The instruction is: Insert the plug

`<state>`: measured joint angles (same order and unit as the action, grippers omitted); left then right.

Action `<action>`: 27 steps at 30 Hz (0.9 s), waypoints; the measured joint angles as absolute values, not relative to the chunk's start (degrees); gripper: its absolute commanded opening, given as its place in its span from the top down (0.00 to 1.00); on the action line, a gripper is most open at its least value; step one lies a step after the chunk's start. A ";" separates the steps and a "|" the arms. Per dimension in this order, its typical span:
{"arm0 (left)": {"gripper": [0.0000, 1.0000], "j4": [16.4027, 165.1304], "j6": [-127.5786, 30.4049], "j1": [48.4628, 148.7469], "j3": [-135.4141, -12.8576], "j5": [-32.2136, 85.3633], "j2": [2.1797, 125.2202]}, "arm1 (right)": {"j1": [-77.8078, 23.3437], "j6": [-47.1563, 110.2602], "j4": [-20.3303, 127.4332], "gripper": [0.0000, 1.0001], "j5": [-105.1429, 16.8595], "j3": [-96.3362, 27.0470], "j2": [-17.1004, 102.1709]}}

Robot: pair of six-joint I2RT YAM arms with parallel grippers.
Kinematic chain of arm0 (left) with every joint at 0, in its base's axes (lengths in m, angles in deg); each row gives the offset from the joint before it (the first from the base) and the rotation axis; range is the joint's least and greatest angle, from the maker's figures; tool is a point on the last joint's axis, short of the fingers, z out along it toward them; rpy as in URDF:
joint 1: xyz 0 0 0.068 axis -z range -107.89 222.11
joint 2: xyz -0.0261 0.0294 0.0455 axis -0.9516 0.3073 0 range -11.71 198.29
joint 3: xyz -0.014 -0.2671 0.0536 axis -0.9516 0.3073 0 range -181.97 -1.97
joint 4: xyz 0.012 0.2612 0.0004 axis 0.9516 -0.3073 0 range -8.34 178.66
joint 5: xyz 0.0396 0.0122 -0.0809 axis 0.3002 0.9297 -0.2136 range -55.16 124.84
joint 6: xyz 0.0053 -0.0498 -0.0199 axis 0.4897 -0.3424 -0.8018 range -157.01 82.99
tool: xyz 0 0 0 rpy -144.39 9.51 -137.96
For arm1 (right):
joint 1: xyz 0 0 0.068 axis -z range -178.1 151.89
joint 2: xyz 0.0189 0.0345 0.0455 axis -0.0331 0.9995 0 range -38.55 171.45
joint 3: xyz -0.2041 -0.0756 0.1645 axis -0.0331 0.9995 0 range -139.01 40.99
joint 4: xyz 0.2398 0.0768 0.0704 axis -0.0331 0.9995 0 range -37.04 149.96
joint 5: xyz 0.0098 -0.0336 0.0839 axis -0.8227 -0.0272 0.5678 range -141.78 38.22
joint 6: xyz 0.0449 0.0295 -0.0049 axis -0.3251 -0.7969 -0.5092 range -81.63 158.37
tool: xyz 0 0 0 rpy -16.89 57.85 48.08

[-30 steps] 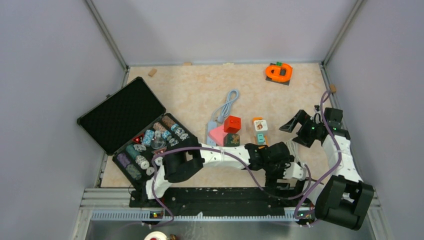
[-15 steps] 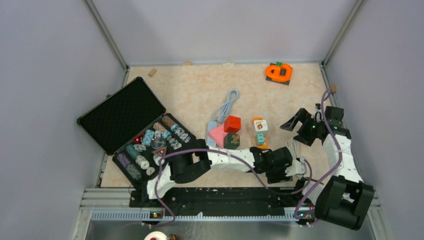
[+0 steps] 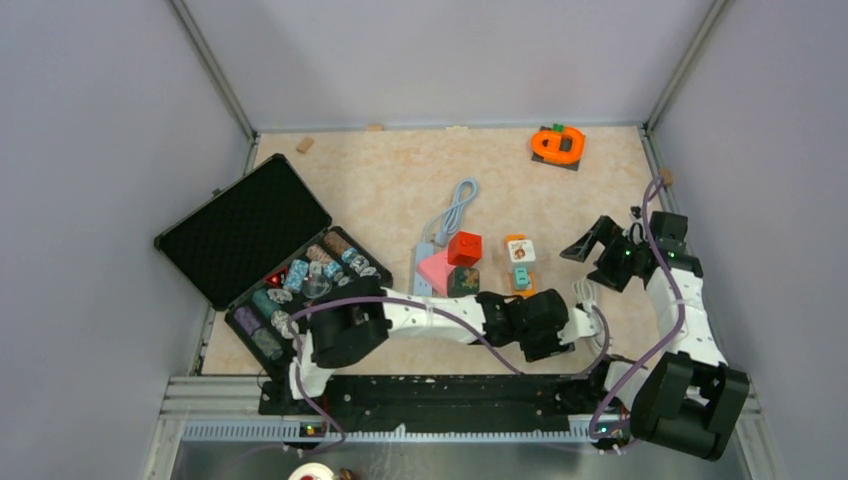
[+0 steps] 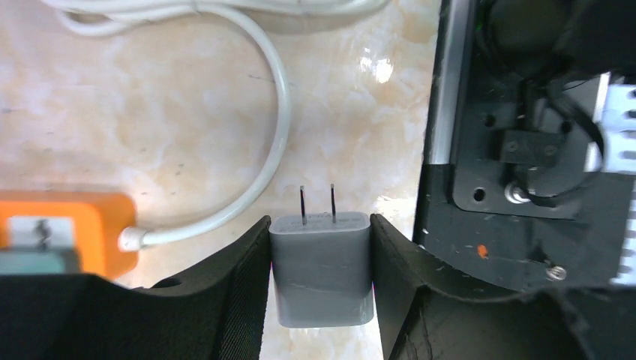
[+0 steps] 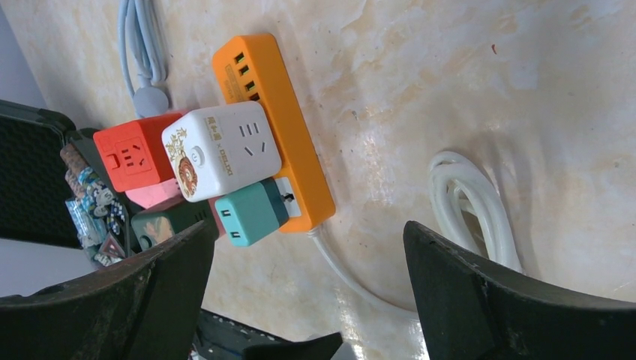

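Note:
A grey plug [image 4: 321, 262] with two metal prongs pointing away sits squarely between the black fingers [image 4: 232, 285] of my left gripper [image 4: 321, 225], which is shut on its sides just above the table. In the top view my left gripper [image 3: 565, 325] is low at the near right, beside the coiled white cord [image 3: 590, 295]. The orange power strip [image 5: 277, 127] lies left of that cord, with a white adapter [image 5: 221, 150] and a teal adapter [image 5: 251, 212] on it. My right gripper [image 5: 309, 225] hangs open above strip and cord, holding nothing.
The strip's white cord [image 4: 277, 112] loops across the table just beyond the plug. The black base rail [image 4: 525, 150] stands close on the right. A red cube socket [image 3: 464, 247], a blue cable [image 3: 458, 205], an open black case [image 3: 240, 225] of chips and an orange object [image 3: 557, 145] lie farther off.
My left gripper's jaws have closed from wide onto the grey plug, and the left arm has shifted slightly left and away from the rail. The right arm has barely moved.

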<state>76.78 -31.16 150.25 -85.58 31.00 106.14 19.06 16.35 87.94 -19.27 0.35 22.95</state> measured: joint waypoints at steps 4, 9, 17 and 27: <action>0.49 80.85 -34.00 149.49 -80.77 31.26 98.62 | 17.47 16.28 88.44 0.08 -20.21 -0.22 22.95; 0.58 89.33 -40.93 145.66 -72.75 29.84 87.64 | 13.21 16.04 88.48 0.08 -22.42 -2.34 22.64; 0.80 98.88 -58.57 132.09 -58.26 31.79 71.62 | 3.35 13.20 85.93 0.08 -28.56 -2.69 16.57; 0.96 94.18 -81.54 127.24 -51.05 50.93 55.65 | -21.00 7.62 76.49 0.07 -42.29 -2.63 14.18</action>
<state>94.18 -81.54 127.24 -51.05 50.93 55.65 -21.00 7.62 76.49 -42.29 -2.63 14.18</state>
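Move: The left hand already holds the small white plug just off the table; from it the red cube stands about 19 cm ahead, 17 cm left and 2 cm higher. The green cube is 6 cm nearer than the red one, the white cube 18 cm ahead and 7 cm left. From the open right hand, the red cube lies some 19 cm left, 3 cm ahead and 5 cm below, the white cube 9 cm left, 3 cm ahead, 6 cm below. Straight up at first, then sweeping left and forward as it keeps climbing, the left hand carries the gripped plug some 30 cm to a place high above the red cube, turning counter-clockwise and levelling its fingers until they point forward and right. The right hand, staying wide open, swings about 13 cm left and rises 7 cm over the white cube, towards the red cube and the left hand. ##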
